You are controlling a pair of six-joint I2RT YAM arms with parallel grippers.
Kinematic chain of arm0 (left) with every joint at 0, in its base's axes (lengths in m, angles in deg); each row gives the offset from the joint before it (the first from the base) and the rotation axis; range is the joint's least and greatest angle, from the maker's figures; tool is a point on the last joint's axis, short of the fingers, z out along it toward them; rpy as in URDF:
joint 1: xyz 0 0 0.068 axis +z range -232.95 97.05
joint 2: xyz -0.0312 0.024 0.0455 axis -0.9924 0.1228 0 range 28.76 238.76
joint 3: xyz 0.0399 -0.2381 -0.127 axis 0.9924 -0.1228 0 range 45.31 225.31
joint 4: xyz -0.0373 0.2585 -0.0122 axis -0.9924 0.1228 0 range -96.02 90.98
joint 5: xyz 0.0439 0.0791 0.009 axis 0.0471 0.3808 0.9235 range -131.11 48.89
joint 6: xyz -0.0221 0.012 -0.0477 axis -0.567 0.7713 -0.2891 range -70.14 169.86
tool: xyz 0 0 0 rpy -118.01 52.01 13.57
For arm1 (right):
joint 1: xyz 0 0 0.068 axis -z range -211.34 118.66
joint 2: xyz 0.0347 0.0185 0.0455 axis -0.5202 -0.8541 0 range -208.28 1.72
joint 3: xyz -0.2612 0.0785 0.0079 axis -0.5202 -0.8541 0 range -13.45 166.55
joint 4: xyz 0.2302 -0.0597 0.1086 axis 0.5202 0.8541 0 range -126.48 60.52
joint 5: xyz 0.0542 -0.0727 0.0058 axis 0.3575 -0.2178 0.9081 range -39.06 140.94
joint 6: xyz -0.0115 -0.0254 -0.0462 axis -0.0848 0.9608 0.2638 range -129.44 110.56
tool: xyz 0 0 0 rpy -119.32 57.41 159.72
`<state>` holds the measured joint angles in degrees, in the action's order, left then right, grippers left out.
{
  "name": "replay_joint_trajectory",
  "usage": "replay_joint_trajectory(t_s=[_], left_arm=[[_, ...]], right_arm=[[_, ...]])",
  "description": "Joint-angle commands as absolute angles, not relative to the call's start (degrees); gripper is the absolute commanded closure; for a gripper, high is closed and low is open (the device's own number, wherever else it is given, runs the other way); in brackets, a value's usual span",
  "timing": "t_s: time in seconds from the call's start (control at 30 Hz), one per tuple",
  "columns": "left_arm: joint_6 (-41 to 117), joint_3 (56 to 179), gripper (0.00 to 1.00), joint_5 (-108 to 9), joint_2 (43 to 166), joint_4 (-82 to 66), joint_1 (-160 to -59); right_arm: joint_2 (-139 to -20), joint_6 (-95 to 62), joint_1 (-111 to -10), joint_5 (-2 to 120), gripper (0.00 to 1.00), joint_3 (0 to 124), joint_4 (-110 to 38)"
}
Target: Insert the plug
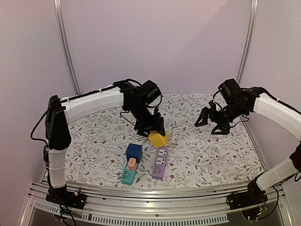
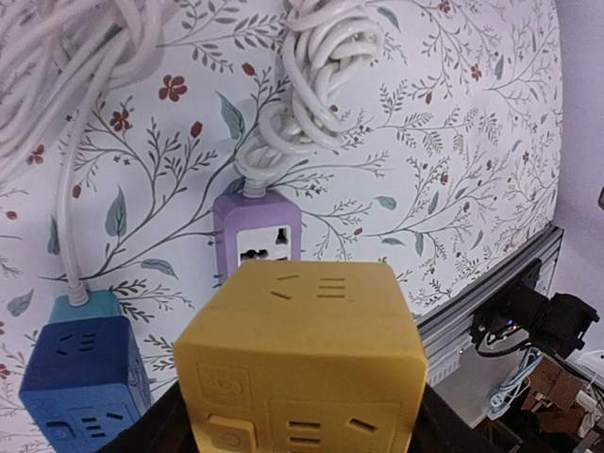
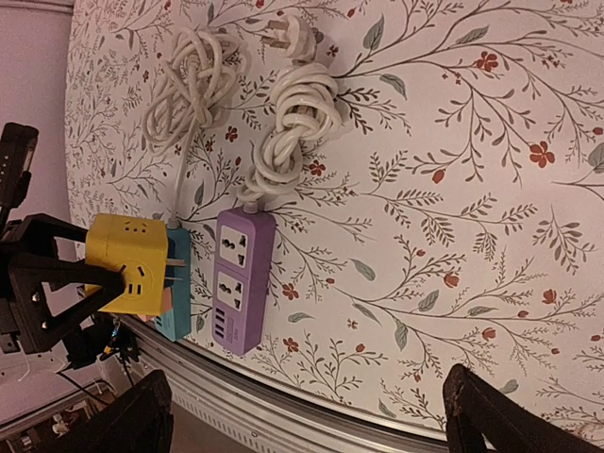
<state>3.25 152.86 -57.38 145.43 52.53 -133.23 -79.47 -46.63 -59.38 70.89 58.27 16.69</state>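
A yellow cube plug [image 1: 158, 139] hangs above the floral table, and my left gripper [image 1: 153, 129] is shut on it. In the left wrist view the cube [image 2: 302, 359] fills the lower frame between dark fingers [image 2: 142, 429]. Its two metal prongs [image 3: 177, 272] point toward the table in the right wrist view. Just below and ahead lies a purple power strip [image 1: 160, 163] [image 2: 257, 231] [image 3: 241, 278], sockets up. My right gripper [image 1: 214, 123] hovers at the right, away from everything, open and empty, its fingertips [image 3: 500, 415] far apart.
A blue socket cube [image 1: 133, 152] and a teal strip [image 1: 128, 175] carrying a pink plug [image 1: 132, 164] sit left of the purple strip. Coiled white cables [image 3: 297, 113] [image 3: 193, 85] lie behind. The aluminium rail [image 1: 150, 193] marks the near table edge.
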Motion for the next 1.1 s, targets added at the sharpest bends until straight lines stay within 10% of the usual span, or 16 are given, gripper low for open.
replay_joint_trajectory(t_s=[0.0,1.07], left_arm=[[5.22,159.65,1.0,-54.92,150.24,60.17,-133.76],[11.71,161.48,1.0,-54.3,158.14,60.72,-135.11]], right_arm=[[-76.72,-44.3,-55.05,76.55,0.01,54.73,13.44],[-77.9,-40.45,-54.02,65.98,0.01,54.82,17.46]])
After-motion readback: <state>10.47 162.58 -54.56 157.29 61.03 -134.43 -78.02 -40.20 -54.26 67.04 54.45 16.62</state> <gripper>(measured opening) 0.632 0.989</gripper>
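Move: The left hand holds the yellow block; the far socket of the purple strip, where it is headed, lies about 11 cm below that hand, some 2 cm back and 2 cm to the right. The blue block stands roughly 10 cm left and 3 cm back, the white cord coil about 5 cm ahead and 7 cm right. From the empty right hand that socket is some 19 cm left, 4 cm back and 14 cm below. Downward, quickly at first and then slower, the left hand lowers the still-gripped yellow block about 5 cm towards the purple strip's far socket, swinging the fingers some 10 degrees nearer to vertical and turning slightly clockwise. Whether the prongs touch the strip can't be seen. The open right hand drifts about 4 cm right, away from the strip, and sinks about 2 cm. ##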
